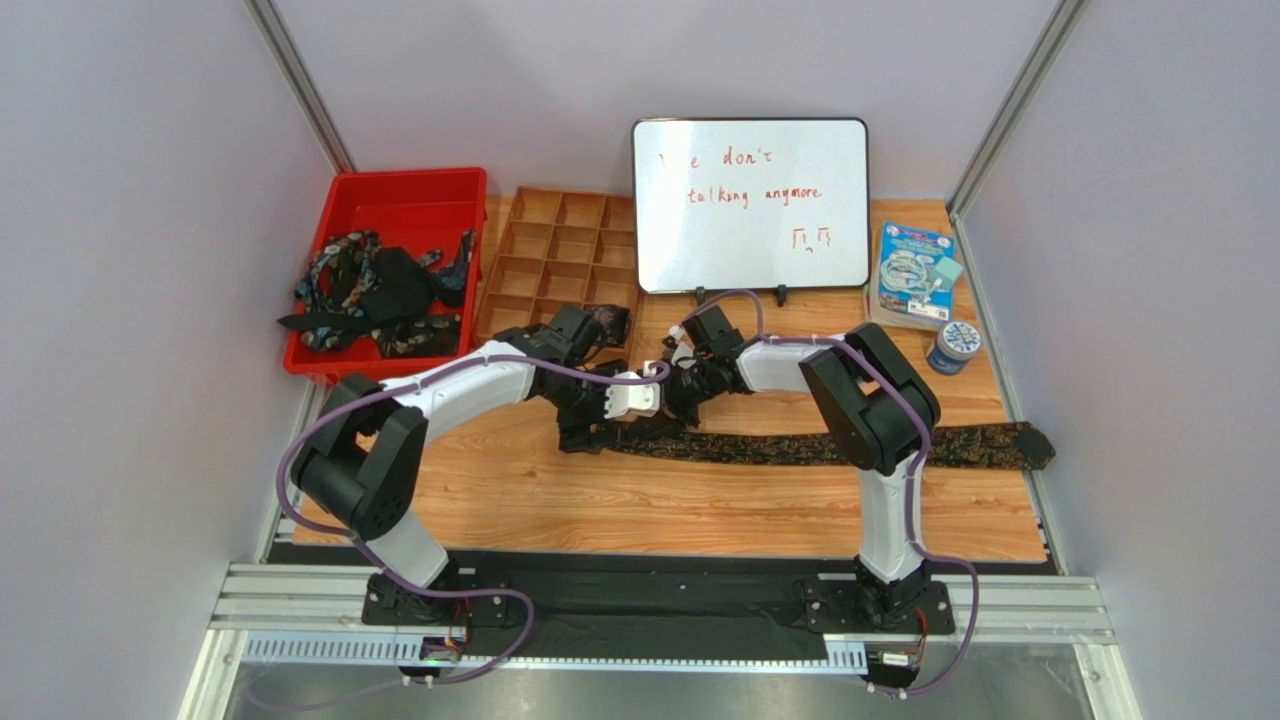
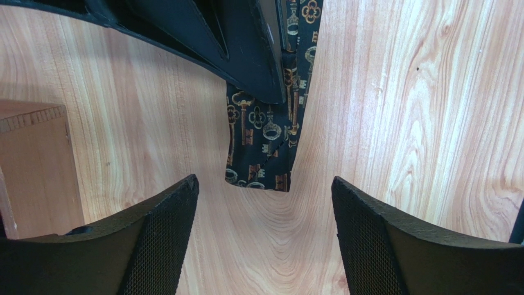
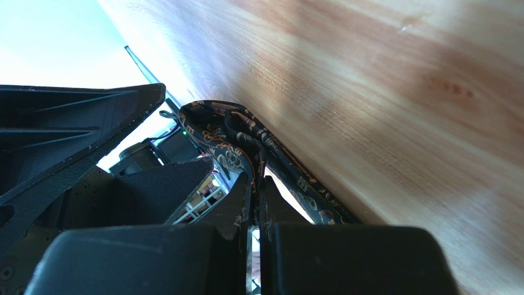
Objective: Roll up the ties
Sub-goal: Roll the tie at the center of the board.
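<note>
A long dark tie (image 1: 842, 446) with a gold key pattern lies flat across the wooden table, its wide end at the right. In the left wrist view its narrow end (image 2: 261, 144) lies on the wood just ahead of my left gripper (image 2: 264, 180), which is open and holds nothing. My right gripper (image 3: 257, 178) is shut on a raised fold of the tie (image 3: 215, 132) close to that narrow end. From above, both grippers meet over the tie's left end, the left gripper (image 1: 643, 395) beside the right gripper (image 1: 679, 387). More ties (image 1: 376, 285) lie tangled in a red bin.
The red bin (image 1: 394, 192) stands at the back left, next to a wooden compartment tray (image 1: 559, 255). A whiteboard (image 1: 751, 203) stands at the back centre. A blue box (image 1: 917, 273) and a small jar (image 1: 953, 347) sit at the back right.
</note>
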Controlling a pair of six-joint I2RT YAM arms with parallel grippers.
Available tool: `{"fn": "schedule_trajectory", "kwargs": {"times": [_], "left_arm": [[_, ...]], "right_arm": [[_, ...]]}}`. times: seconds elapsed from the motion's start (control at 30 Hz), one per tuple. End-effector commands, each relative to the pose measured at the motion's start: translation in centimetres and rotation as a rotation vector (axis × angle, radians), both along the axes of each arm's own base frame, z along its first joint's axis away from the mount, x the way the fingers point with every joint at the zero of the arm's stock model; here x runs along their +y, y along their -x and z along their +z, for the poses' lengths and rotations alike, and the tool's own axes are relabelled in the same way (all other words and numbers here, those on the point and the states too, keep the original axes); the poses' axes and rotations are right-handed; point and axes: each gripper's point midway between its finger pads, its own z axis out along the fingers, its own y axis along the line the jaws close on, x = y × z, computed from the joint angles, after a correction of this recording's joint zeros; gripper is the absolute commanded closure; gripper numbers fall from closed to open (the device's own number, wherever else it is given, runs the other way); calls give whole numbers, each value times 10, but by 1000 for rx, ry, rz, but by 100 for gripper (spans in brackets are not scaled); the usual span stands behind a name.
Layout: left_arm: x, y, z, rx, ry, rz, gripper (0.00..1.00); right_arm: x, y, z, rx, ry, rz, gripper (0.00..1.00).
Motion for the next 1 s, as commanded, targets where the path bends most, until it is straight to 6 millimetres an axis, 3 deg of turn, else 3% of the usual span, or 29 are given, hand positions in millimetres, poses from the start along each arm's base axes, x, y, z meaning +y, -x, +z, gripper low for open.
{"fn": "schedule_trajectory", "kwargs": {"times": [0.0,0.17,0.47,0.63,0.7,0.8,0.97], "left_arm": [[-17,-6,9,-25,52,-24,14],[-27,-10,7,-41,33,-34,16],[-34,-13,-2,-39,-1,-46,38],[-31,-5,-10,-14,-28,-69,41],[-29,-4,-14,-15,-49,-69,48],[-25,-2,-19,-13,-71,-74,56],[-19,1,-24,-16,-94,-88,67]], "right_arm": [[-1,2,-6,-8,-20,26,100],[-1,1,-10,-6,-43,19,97],[4,-1,1,-10,-84,19,92],[5,-1,6,-15,-95,22,88],[4,-1,9,-11,-99,21,86],[4,-1,12,-13,-99,20,82],[1,-2,14,-20,-76,13,65]]}}
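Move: The tie's folded left end lies about 3 cm to the left hand's right and some 3 cm below it, with nothing needed forward or back. From the right hand, already pinching its fold, that end's middle is about 2 cm left and 1 cm lower. The rolled tie in the tray sits roughly 13 cm ahead of the left hand and 1 cm right; the tray's middle is about 20 cm ahead, 4 cm left. The tie's fold changes hands: the left hand slides some 2.5 cm to the right towards the right fingertips, then sinks about 2 cm over the tie's end, its wide-open fingers narrowing around the cloth to about a third. The right hand, dipping slightly and coming back up, stays beside it and loosens its pinch, opening to nearly a third. ##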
